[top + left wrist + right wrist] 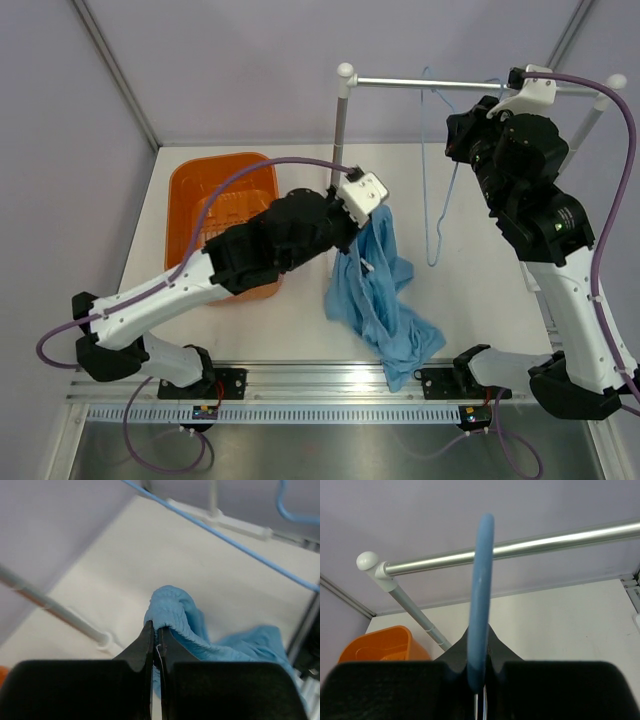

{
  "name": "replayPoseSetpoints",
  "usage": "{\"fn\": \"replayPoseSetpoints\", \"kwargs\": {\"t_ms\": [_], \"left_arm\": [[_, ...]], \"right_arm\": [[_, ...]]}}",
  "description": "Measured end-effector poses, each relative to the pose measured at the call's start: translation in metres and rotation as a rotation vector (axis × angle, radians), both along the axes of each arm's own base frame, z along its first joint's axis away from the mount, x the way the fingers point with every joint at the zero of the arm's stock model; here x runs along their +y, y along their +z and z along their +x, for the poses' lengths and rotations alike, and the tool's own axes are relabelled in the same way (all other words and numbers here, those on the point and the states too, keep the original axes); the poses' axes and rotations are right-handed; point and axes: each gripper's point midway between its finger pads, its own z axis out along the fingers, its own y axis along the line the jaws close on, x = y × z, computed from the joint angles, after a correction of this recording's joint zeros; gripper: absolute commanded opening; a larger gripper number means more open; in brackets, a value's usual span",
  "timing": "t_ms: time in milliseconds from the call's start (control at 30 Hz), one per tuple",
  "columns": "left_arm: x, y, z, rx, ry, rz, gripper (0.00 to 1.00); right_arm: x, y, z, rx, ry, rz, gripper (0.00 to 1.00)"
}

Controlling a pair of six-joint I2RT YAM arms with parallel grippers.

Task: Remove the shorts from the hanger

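The light-blue shorts (385, 300) hang limp from my left gripper (368, 207), which is shut on a bunched fold of the waistband (172, 610). Their lower end hangs free in the air. In the left wrist view the black jaws of that gripper (155, 630) pinch the cloth. The thin blue wire hanger (440, 200) hangs bare from the silver rail (430, 83), to the right of the shorts and apart from them. My right gripper (455, 130) is shut on the hanger (481, 580) near its hook, just below the rail (520, 547).
An orange basket (200, 190) stands at the back left of the table, behind my left arm. The rail's left post (340, 150) rises just behind the left gripper. Purple walls close in the back and sides.
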Motion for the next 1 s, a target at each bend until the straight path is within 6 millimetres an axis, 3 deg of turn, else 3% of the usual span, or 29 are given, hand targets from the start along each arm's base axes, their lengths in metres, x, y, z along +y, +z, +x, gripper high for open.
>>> {"fn": "replayPoseSetpoints", "kwargs": {"t_ms": [167,267,333,400,533,600,733,867,1000], "left_arm": [[0.061,0.122,0.022,-0.221,0.206,-0.188,0.0],[0.12,0.21,0.018,-0.378,0.332,-0.383,0.0],[0.165,0.256,0.012,-0.492,0.428,-0.495,0.0],[0.211,0.294,0.009,-0.609,0.549,-0.593,0.0],[0.282,0.34,0.016,-0.79,0.803,-0.685,0.0],[0.301,0.354,0.029,-0.854,0.914,-0.688,0.0],[0.308,0.356,0.075,-0.891,1.014,-0.632,0.0],[0.298,0.316,0.129,-0.808,1.025,-0.532,0.0],[0.286,0.273,0.167,-0.707,1.004,-0.461,0.0]], "right_arm": [[-0.002,-0.012,-0.007,0.019,0.005,-0.006,0.0],[-0.001,-0.019,-0.012,0.031,0.025,-0.003,0.0],[-0.002,-0.027,-0.016,0.047,0.033,-0.005,0.0],[-0.002,-0.033,-0.022,0.06,0.047,-0.003,0.0],[-0.002,-0.036,-0.036,0.069,0.079,0.009,0.0],[-0.004,-0.034,-0.042,0.064,0.087,0.018,0.0],[-0.007,-0.031,-0.052,0.052,0.099,0.032,0.0],[-0.007,-0.039,-0.055,0.061,0.104,0.029,0.0],[-0.005,-0.055,-0.054,0.099,0.109,0.013,0.0]]}}
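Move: About 17 cm ahead of the left hand and 31 cm to its left, some 30 cm below, stands the orange basket for the shorts it already holds. The rack's left post stands roughly 17 cm ahead and 5 cm left; the emptied hanger, in the right fingers, is some 12 cm ahead, 11 cm right and 8 cm higher. From the right hand, the basket lies around 5 cm ahead, 43 cm left and 44 cm below. Swinging up and left in a high arc, the left hand carries the pinched shorts away from the hanger to above the basket: about 35 cm up and 30 cm left, then forward 15 cm while starting to sink. It turns far counter-clockwise, fingers ending forward and tipped up. The right hand keeps its hold on the hanger, easing some 5 cm back and 5 cm down. ##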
